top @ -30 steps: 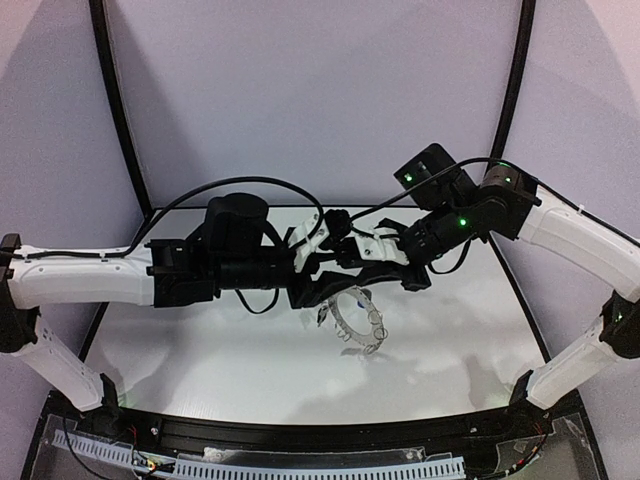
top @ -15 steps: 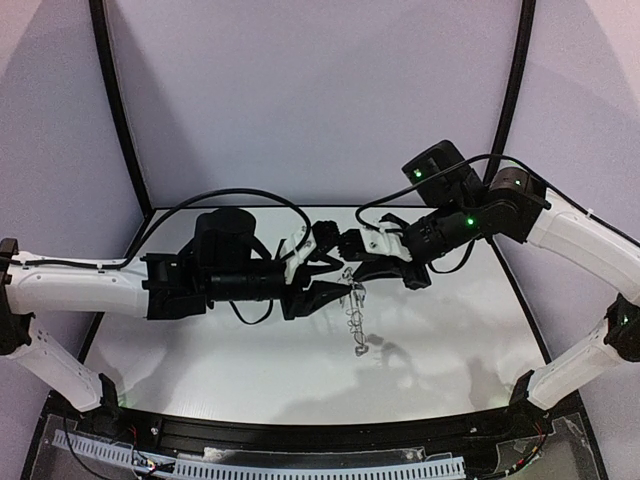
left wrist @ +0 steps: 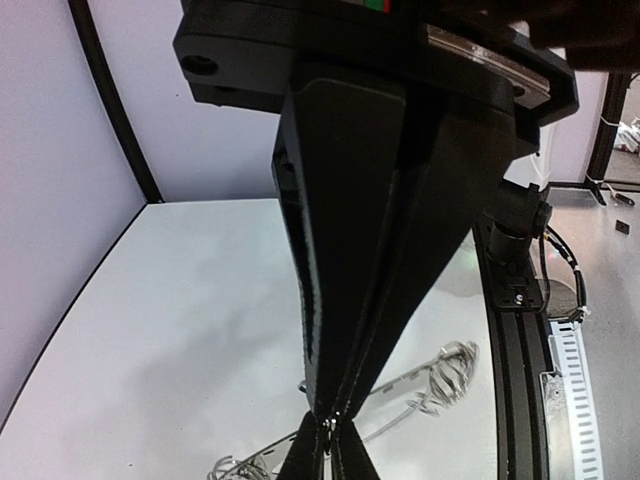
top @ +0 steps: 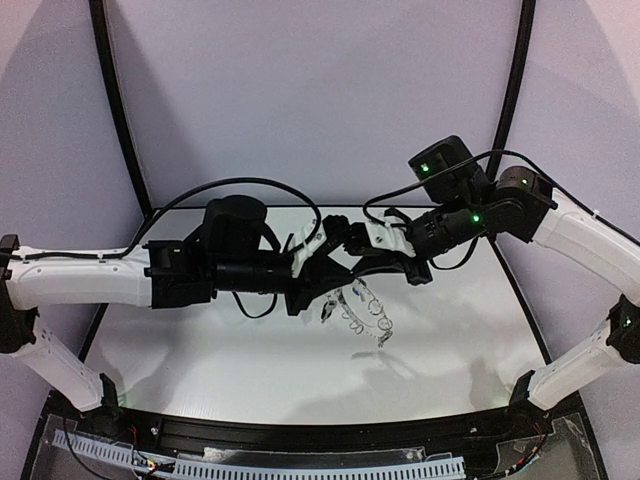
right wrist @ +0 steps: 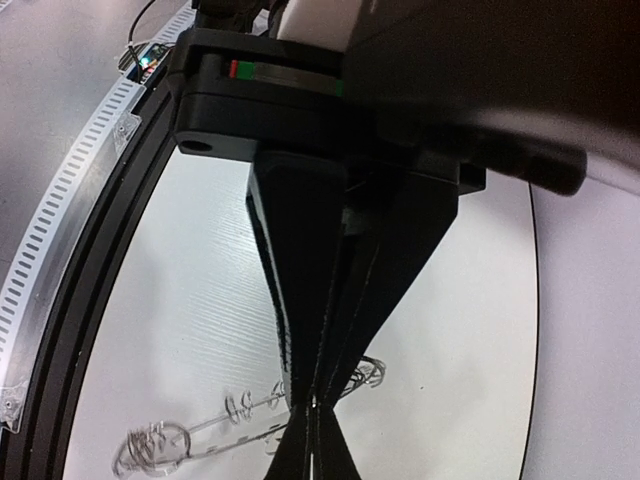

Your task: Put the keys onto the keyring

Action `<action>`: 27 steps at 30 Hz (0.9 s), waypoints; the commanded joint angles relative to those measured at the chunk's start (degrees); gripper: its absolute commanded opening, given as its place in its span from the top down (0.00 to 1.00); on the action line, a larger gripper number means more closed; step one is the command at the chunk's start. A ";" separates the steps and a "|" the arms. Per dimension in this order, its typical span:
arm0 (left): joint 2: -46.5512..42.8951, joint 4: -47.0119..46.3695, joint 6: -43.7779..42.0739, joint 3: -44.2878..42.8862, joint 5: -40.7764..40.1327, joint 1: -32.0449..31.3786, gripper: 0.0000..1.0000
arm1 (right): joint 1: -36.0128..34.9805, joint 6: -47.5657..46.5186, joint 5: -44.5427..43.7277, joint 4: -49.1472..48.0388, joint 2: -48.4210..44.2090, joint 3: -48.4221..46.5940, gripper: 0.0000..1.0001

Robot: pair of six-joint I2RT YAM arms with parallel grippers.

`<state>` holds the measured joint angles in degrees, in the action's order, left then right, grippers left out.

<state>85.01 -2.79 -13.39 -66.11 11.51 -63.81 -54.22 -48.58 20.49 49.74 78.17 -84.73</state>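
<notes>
The keyring (top: 366, 313) hangs tilted in the air over the middle of the table, with wire clips around its rim. My left gripper (top: 336, 287) reaches in from the left and my right gripper (top: 357, 270) from the right, and their tips meet at the ring's upper edge. In the left wrist view my left gripper (left wrist: 332, 420) is shut, with a bright bit of metal pinched at its tips. The keyring (left wrist: 449, 366) shows edge-on behind it. In the right wrist view my right gripper (right wrist: 312, 400) is shut on the keyring (right wrist: 150, 445). No keys show in any view.
The white table (top: 200, 350) lies below the ring, which casts a shadow (top: 392, 362) on it. A black frame rail (top: 300, 432) runs along the near edge, and curved black posts (top: 118, 100) stand at the back corners.
My left gripper's jaws have closed at the ring's edge. The ring, hanging straight down half a second ago, has swung up to a tilted, flatter pose. The right gripper stays shut.
</notes>
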 commanded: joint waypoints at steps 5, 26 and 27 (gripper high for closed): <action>3.67 6.30 -1.61 -5.18 -4.23 -0.45 0.99 | -0.20 2.98 4.49 -5.66 -1.99 1.23 1.00; -5.94 -26.12 -4.01 12.95 6.12 -0.42 0.99 | 7.54 17.66 17.52 -17.69 -15.33 15.28 0.59; -6.06 -26.30 -3.88 13.03 6.32 -0.43 0.99 | 7.68 18.11 18.93 -17.49 -15.15 15.47 0.60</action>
<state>82.85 -21.17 -16.71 -53.91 13.76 -64.14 -48.47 -36.69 31.05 32.21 61.89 -71.11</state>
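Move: The two closed gripper tips meet at the keyring's upper edge. From the left hand the keyring's middle hangs about 5 cm below, 4 back and 2 to the right; the blue key is roughly 2 cm below, 1 back and 1 right, the black-tagged key some 4 cm left, 2 back and 5 below. From the right hand the keyring's middle is about 6 cm below, 4 back and 2 right. Keep the left gripper shut on the wire loop at the keyring's edge. Open the right gripper a bit under half way to let go there, then lift it about 6 cm, drawing it right and slightly back off the keyring while its fingers tip up some 20 degrees. Ease the left forward slightly, dip it, then bring it back and partly up again. ##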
